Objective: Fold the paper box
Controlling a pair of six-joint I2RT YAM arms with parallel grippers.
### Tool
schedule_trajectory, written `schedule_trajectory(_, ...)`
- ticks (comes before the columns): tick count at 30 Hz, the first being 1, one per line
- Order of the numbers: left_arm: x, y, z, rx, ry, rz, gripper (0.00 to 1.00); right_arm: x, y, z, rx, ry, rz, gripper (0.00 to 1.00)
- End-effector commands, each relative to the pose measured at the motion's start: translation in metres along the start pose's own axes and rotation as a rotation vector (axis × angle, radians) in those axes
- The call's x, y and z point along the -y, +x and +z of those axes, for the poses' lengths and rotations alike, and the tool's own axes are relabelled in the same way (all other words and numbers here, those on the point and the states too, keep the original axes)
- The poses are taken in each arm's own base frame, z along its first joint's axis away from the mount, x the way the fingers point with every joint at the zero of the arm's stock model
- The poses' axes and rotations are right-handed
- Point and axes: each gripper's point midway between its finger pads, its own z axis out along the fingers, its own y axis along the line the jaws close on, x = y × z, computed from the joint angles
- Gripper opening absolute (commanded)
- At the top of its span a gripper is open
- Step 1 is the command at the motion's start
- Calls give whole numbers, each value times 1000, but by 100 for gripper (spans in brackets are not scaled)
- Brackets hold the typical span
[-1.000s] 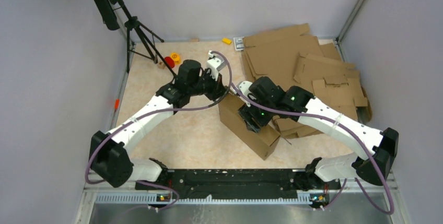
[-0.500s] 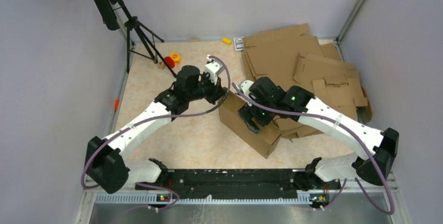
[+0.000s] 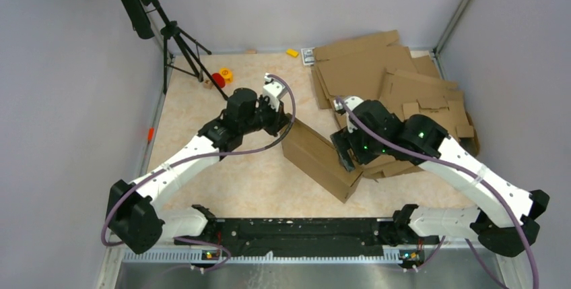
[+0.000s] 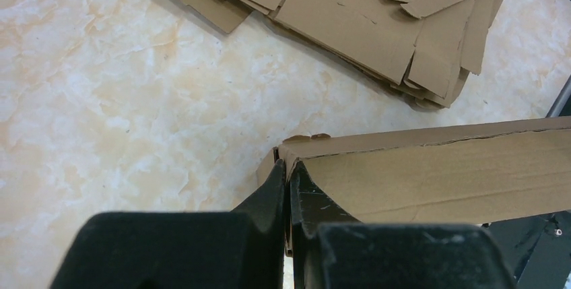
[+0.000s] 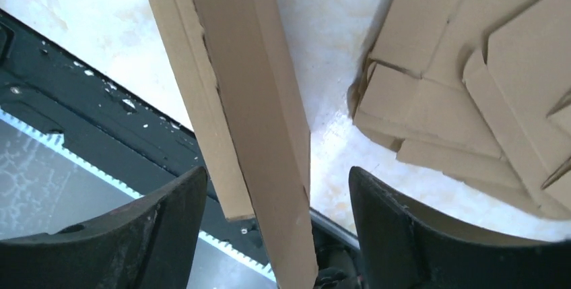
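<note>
The paper box point(image 3: 322, 161) is a long brown cardboard shape, partly folded, lying slantwise at the table's middle. My left gripper point(image 3: 285, 124) is at its far left corner. In the left wrist view the gripper point(image 4: 289, 176) is shut on a thin cardboard edge of the box point(image 4: 438, 174). My right gripper point(image 3: 343, 153) hovers at the box's right side with its jaws wide apart. In the right wrist view a narrow box wall point(image 5: 249, 100) runs between the spread fingers point(image 5: 145, 235) of the right gripper point(image 5: 276, 198), touching neither.
A pile of flat cardboard blanks point(image 3: 397, 87) fills the back right and shows in both wrist views point(image 4: 377, 6) point(image 5: 471, 100). A tripod point(image 3: 176, 40) stands at the back left, near small red and yellow items point(image 3: 221, 77). A black rail point(image 3: 296, 228) runs along the near edge.
The right gripper opened, let go of the box wall and drew back to the right. The left arm shifted slightly left and keeps its grip on the box corner.
</note>
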Motion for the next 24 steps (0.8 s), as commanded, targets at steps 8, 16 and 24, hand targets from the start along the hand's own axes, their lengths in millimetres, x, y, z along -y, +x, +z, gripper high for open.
schedule_trajectory(8,2,20,-1,-73,-37,-23,0,22,53,-43,-134,137,270,64)
schedule_trajectory(16,2,21,-2,-95,-90,-45,0,22,65,-34,-166,148,292,32)
schedule_trajectory(24,-5,21,-15,-74,-192,-109,0,25,31,-15,-26,182,323,15)
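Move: The right gripper, open and empty, stands above the box: the box's right-end upper corner is about 7 cm back, 5 cm to the right and 2 cm lower. The box's far-left corner, already held by the left gripper, lies roughly 11 cm ahead and 17 cm to the left of the right one; the cardboard stack's middle is some 15 cm ahead, 21 cm right and well below. From the left gripper, that right-end corner is around 18 cm back and 22 cm right, nearly level. Swing the right gripper to the right and back towards the box's right-end corner, about 7 cm in all, dipping a little late on, turning it some 20 degrees clockwise and closing its wide-open fingers to nearly shut around that corner's cardboard. Keep the left fingers pinched on the far-left corner and stay in place, turning slightly counter-clockwise. ##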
